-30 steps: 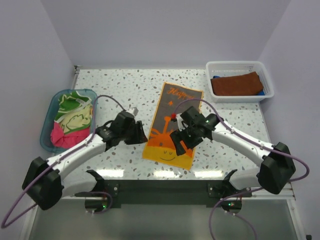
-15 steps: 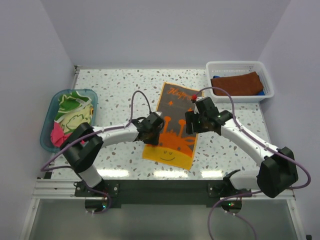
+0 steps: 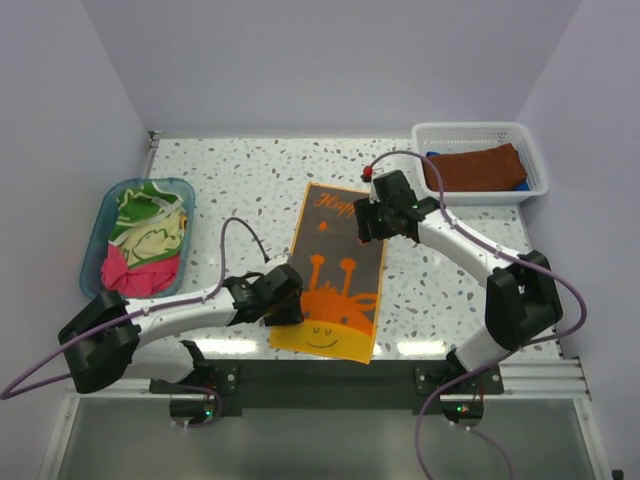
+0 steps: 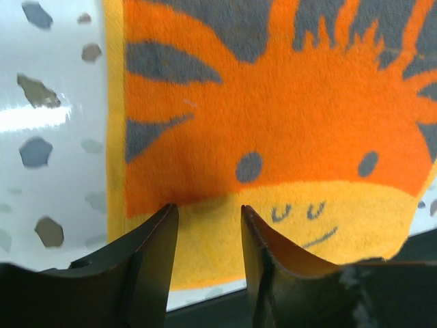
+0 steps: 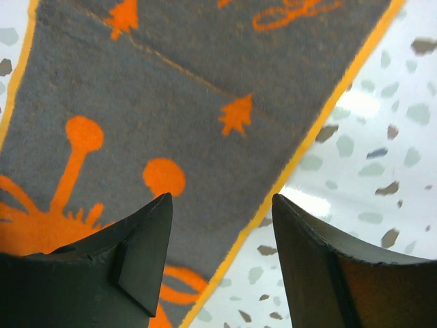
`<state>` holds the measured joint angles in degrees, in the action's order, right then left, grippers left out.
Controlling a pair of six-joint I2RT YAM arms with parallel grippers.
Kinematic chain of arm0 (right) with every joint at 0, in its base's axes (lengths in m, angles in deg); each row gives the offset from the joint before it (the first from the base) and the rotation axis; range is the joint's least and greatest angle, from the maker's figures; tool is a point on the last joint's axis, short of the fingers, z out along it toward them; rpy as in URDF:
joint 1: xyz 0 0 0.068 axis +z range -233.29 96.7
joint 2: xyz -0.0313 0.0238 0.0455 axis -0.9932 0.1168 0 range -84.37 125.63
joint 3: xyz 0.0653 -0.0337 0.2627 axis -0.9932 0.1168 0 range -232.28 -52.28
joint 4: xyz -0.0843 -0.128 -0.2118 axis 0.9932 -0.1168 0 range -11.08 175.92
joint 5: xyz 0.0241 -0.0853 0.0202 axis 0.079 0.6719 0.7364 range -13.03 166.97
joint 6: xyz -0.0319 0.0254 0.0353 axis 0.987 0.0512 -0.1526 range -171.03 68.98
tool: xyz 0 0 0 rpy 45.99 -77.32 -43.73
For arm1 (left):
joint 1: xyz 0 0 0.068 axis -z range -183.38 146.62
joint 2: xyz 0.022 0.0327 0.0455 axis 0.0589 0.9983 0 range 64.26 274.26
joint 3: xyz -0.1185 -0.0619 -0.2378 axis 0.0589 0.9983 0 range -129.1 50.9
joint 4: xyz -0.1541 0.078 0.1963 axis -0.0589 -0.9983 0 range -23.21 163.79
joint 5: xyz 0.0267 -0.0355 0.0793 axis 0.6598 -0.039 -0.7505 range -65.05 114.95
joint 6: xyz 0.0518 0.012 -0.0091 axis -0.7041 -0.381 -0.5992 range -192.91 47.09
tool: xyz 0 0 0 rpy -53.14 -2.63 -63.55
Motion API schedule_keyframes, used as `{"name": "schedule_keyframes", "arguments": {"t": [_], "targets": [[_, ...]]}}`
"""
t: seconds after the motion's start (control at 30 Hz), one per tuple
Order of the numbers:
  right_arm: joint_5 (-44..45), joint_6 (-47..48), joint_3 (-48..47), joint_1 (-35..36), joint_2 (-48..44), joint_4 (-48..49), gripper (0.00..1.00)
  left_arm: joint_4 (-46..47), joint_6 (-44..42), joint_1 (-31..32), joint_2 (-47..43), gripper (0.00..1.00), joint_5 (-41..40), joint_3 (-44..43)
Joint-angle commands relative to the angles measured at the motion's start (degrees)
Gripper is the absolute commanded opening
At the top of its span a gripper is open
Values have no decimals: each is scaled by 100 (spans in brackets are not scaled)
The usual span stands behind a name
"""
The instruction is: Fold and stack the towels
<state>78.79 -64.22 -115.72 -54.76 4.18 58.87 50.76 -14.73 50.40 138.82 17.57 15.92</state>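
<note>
An orange towel [image 3: 335,270] with grey blotches and a smiling face lies flat in the top view, its near end close to the table's front edge. My left gripper [image 3: 288,312] rests at its near left corner. In the left wrist view the left gripper [image 4: 208,208] is open, fingertips on the yellow band of the towel [image 4: 273,137]. My right gripper [image 3: 373,222] is at the towel's far right edge. Seen from the right wrist, it [image 5: 222,198] is open astride the yellow border of the towel [image 5: 205,89].
A white mesh basket [image 3: 440,133] at the far right holds a folded rust brown towel [image 3: 470,168] over a blue one [image 3: 520,184]. A teal tub [image 3: 96,250] at the left holds a green and yellow towel [image 3: 145,225] and a pink one [image 3: 125,273].
The orange towel has slid toward the near edge and to the left. The left gripper came back to its near corner. The right gripper moved up to its far right edge.
</note>
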Motion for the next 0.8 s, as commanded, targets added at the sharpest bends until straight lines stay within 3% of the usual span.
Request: {"name": "schedule_keyframes", "arguments": {"t": [0.0, 0.13, 0.2, 0.33, 0.5, 0.77], "targets": [[-68, 764, -790, -49, 327, 244, 63, -132, 739, 229, -425, 50, -229, 1], [-165, 1239, -1415, -400, 803, -71, 56, -517, 170, 212, -399, 64, -649, -745], [-384, 1475, -1810, -690, 1040, -213, 52, -667, -556, 2, -172, 73, -1054, -1280], [-499, 1644, -2418, -1016, 1733, -529, 45, -151, -2106, -990, 303, 81, -538, -1976], [-587, 1662, -3059, -1306, 2350, -609, 40, 88, -3809, -1905, 1566, 86, -406, -3537], [-227, 1592, -3886, -1350, 3281, -644, 38, 18, -5122, -2661, 3712, 82, -45, -6079]]}}
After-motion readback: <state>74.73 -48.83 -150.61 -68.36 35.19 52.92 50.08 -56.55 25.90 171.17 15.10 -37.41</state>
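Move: The towel's far-left corner lies about 38 cm ahead of the left hand, 3 cm to its right and 2 cm below; the smiling face on the near yellow end is about 5 cm back and 9 cm right of this hand. The far-right corner is some 19 cm ahead of the right hand, 6 cm to its right and 10 cm below. From the right hand, the far-left corner is about 21 cm ahead and 18 cm left; the white basket is about 25 cm ahead and 31 cm right. Forward and up, the left hand sweeps about 30 cm from the towel's near end towards its far-left corner, opening wide while its fingertips swing some 25 degrees outward from the base. The right hand reaches forward some 16 cm and about 5 cm to its right towards the far-right corner, rising slightly, then sinking as its fingers narrow without shutting. ##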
